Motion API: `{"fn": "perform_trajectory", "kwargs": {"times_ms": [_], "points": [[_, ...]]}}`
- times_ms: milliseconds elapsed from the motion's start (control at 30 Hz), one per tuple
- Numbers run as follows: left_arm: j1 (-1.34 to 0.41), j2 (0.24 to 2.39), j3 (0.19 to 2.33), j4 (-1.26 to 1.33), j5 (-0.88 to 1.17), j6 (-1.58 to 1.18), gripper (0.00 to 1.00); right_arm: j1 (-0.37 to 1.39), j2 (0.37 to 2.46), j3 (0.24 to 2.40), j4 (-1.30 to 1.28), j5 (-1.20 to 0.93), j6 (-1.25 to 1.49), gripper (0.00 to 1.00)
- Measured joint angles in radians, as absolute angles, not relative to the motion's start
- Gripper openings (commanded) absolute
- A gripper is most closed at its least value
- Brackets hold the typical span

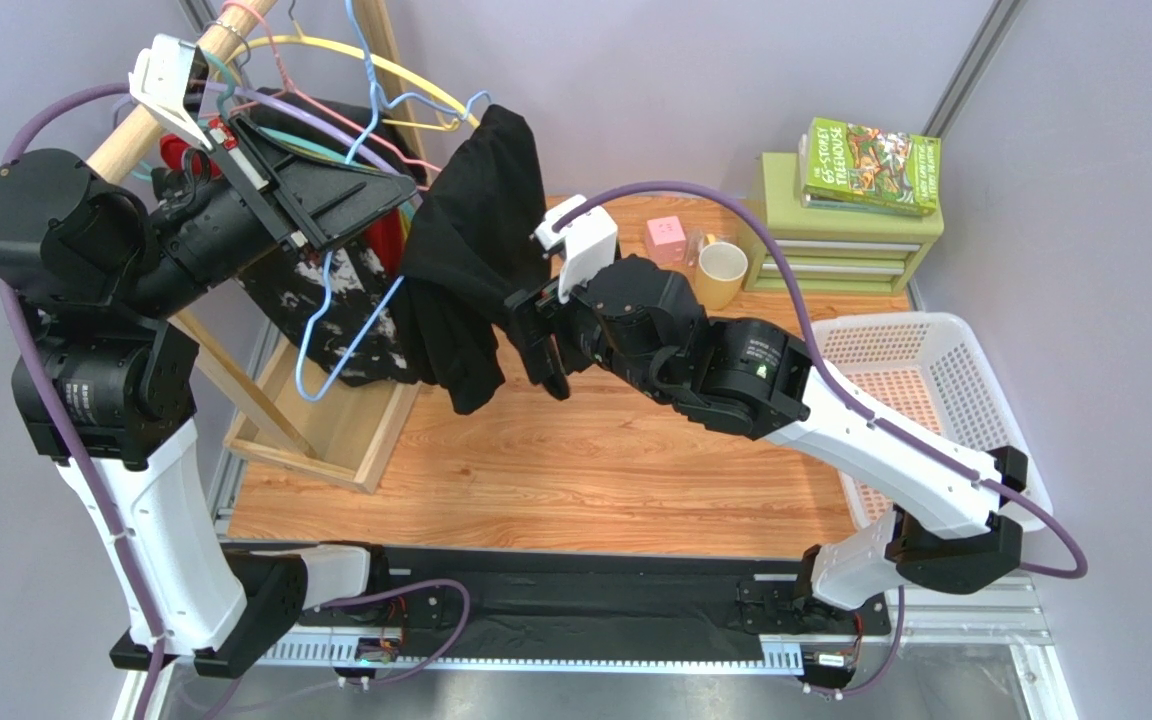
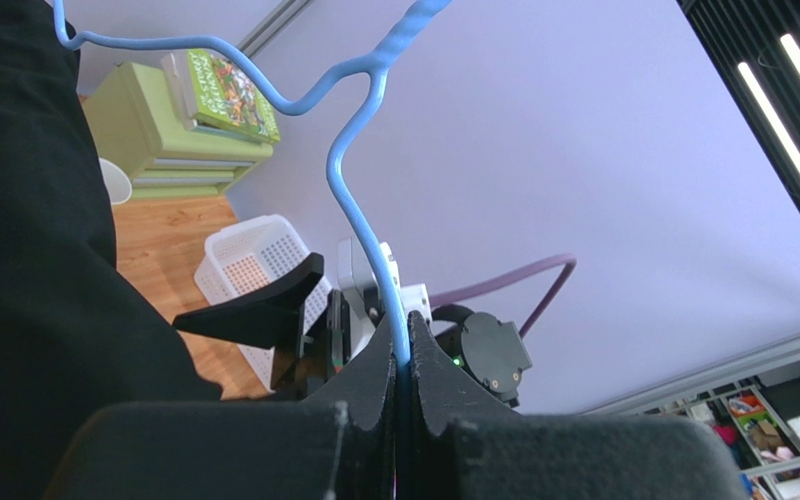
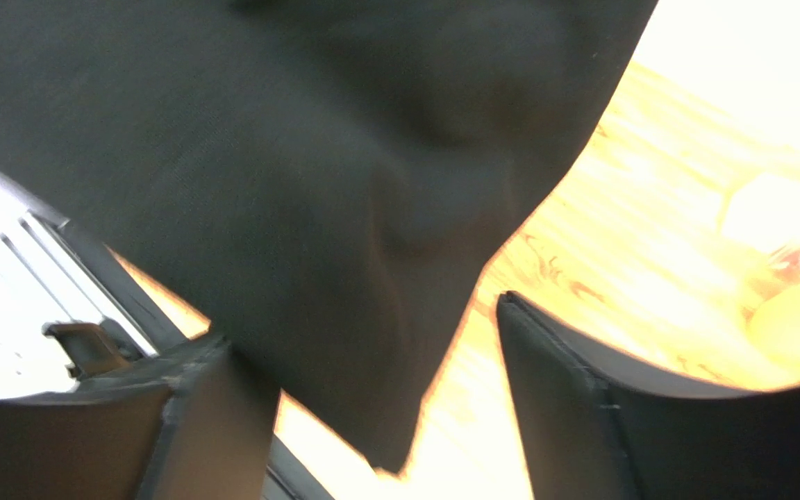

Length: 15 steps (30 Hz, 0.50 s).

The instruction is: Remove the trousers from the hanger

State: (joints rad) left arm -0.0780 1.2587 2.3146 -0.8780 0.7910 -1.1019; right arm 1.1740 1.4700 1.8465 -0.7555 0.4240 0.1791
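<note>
The light-blue hanger (image 2: 352,167) is a thin wire, and my left gripper (image 2: 402,359) is shut on it, both fingertips pinching the wire. In the top view that gripper (image 1: 405,189) is held high at the rack, with the hanger's blue loop (image 1: 330,327) dangling below. The plain black trousers (image 1: 462,255) drape off the hanger's right end and hang down over the table. My right gripper (image 1: 540,353) is open at their lower right edge. In the right wrist view a loose fold of the trousers (image 3: 300,188) hangs between its spread fingers (image 3: 571,417), unpinched.
A wooden rack (image 1: 312,435) at the left carries yellow and pink hangers, a black garment with white splotches (image 1: 289,293) and a red one (image 1: 177,150). A white basket (image 1: 913,375) stands at the right. A green drawer box (image 1: 838,225), a cup (image 1: 720,270) and a pink cube (image 1: 668,230) stand behind.
</note>
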Motion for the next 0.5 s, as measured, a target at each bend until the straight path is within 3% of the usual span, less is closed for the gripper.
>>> {"fn": "perform_trajectory", "kwargs": {"times_ms": [100, 300, 500], "points": [[-0.078, 1.261, 2.315, -0.878, 0.768, -1.101, 0.00, 1.213, 1.475, 1.845, -0.742, 0.425, 0.148, 1.00], [-0.078, 1.268, 2.314, -0.878, 0.728, -1.097, 0.00, 1.287, 1.506, 1.859, -0.647, 0.445, 0.098, 1.00], [-0.078, 1.258, 2.295, -0.878, 0.701, -1.095, 0.00, 1.325, 1.676, 1.987, -0.566, 0.498, 0.064, 1.00]]}}
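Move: The black trousers hang over the blue hanger, their middle about 5 cm to the right hand's left and 6 cm ahead, near its height, with loose cloth between its opening fingers. The hanger's middle is some 8 cm left, 1 cm ahead and 18 cm higher; the patterned trousers lie about 20 cm left, 7 cm ahead and 10 cm lower. From the left hand, the black trousers are roughly 9 cm ahead, 4 cm right and 12 cm below. Leftward about 9 cm, after first easing back some 3 cm, the right hand sweeps along the robot's side of the black trousers, its fingers finishing their opening to full width and tipping up slightly. The left hand keeps its shut grip on the blue hanger and carries it about 2 cm forward, turning slightly counter-clockwise. ##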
